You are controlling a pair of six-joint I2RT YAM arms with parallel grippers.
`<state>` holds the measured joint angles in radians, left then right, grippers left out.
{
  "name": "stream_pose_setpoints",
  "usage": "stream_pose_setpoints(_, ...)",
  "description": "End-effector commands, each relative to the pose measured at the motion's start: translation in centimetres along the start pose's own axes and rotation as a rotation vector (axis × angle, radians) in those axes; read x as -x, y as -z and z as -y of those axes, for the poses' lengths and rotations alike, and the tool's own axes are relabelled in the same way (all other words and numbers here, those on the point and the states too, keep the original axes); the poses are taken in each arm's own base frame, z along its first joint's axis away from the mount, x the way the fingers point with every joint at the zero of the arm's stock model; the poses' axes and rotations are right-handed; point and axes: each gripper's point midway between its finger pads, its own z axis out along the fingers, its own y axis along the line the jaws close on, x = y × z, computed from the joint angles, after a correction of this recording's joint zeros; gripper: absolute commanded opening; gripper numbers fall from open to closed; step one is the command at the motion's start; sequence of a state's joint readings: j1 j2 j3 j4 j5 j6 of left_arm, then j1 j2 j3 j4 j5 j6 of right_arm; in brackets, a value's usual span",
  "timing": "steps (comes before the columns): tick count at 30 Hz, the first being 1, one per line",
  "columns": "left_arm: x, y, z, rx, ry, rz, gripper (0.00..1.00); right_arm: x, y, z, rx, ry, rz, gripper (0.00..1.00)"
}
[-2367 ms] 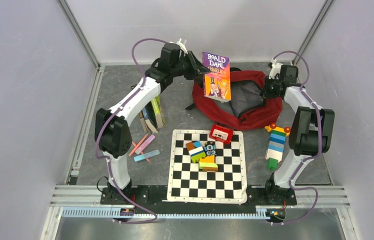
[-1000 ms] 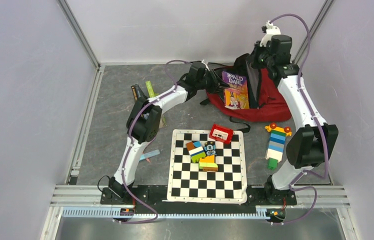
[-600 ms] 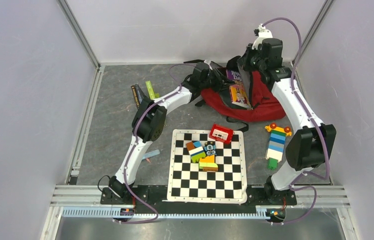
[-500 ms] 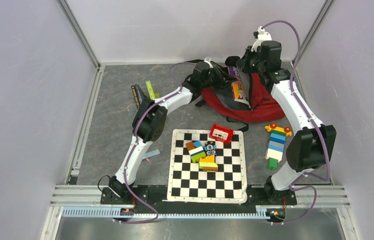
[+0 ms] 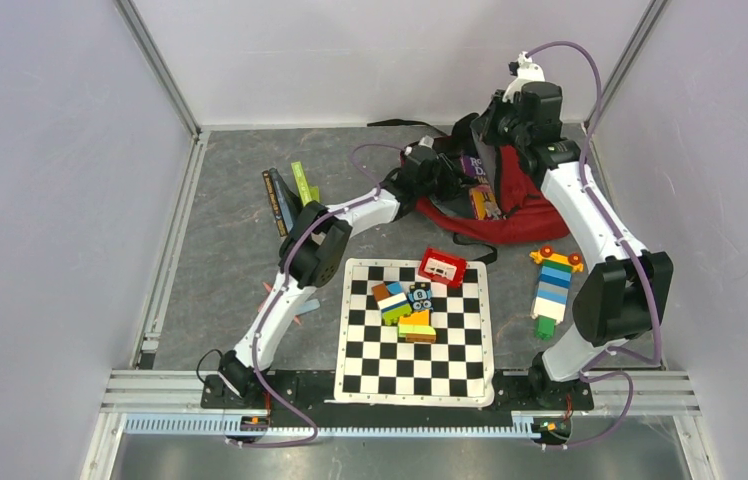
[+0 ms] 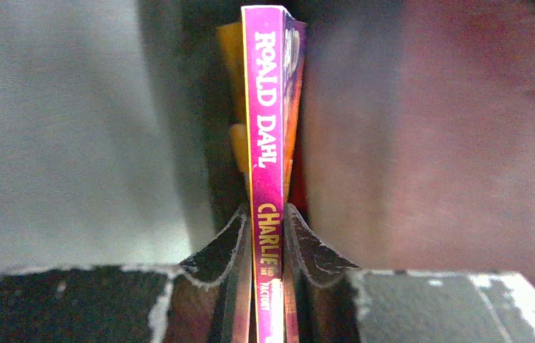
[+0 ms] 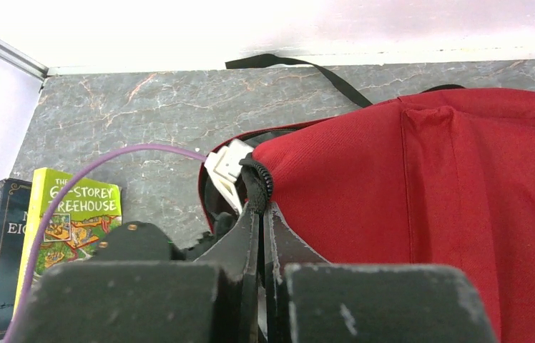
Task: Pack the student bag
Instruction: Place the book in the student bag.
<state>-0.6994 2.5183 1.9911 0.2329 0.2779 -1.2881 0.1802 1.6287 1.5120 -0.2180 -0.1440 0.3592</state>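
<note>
The student bag, dark red with a grey lining, lies at the back of the floor. My right gripper is shut on the black zipper edge of the bag and holds that flap up. My left gripper reaches into the opening, shut on the spine of a pink Roald Dahl book. In the left wrist view my gripper has grey lining on its left and red fabric on its right. From above, only part of the book shows inside the bag.
A dark book and a green Treehouse book stand left of the bag. A chequered mat carries a small red toy box and loose blocks. A coloured block tower lies at the right.
My left gripper has carried the book from above the bag down into its opening, so less of the cover shows. My right gripper lifted the flap and now holds it up.
</note>
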Motion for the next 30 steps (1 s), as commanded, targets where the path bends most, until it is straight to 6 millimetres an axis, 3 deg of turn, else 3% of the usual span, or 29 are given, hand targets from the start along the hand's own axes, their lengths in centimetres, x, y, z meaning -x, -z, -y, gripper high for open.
stream_pose_setpoints(1,-0.6,-1.4,0.9,0.017,-0.071,0.043,0.02,3.9,1.3,-2.4,0.057,0.001,0.129,0.0)
stream_pose_setpoints(10,-3.7,-3.1,0.0,0.094,-0.155,0.016,0.02,3.7,1.2,-2.7,0.051,0.009,0.12,0.0)
stream_pose_setpoints(11,-4.1,-3.0,-1.0,0.134,-0.167,0.0,0.03,3.5,1.1,-2.7,0.051,0.008,0.116,0.0)
stream_pose_setpoints(15,-4.5,-2.6,-3.2,0.201,-0.227,-0.039,0.16,3.1,1.1,-2.5,0.043,0.008,0.109,0.0)
stream_pose_setpoints(17,-4.4,-2.4,-3.5,0.211,-0.263,-0.049,0.3,3.1,1.1,-2.5,0.038,0.011,0.11,0.0)
stream_pose_setpoints(25,-3.3,-1.1,-2.5,0.226,-0.387,-0.04,0.66,2.9,1.6,-1.7,0.004,0.033,0.116,0.0)
stream_pose_setpoints(30,-0.9,0.9,-0.2,0.221,-0.474,0.025,0.83,2.8,2.0,-0.9,-0.044,0.055,0.118,0.0)
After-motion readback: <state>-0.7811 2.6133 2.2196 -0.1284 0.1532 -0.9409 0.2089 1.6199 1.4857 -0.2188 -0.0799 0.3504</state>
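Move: The left hand already has the book by its spine inside the student bag, whose middle lies about 8 cm to the right, 3 cm back and 6 cm below. From that hand the red case is some 20 cm back and 3 cm left, the block vehicle 19 cm back and 23 cm right, both roughly 10 cm lower. The right hand pinches the bag's zipped edge; the bag's middle is about 5 cm back, 1 cm left and 22 cm below it. Left hand sinks 5 cm deeper into the bag, rolling 20 degrees, opening off the book; right keeps the edge. ##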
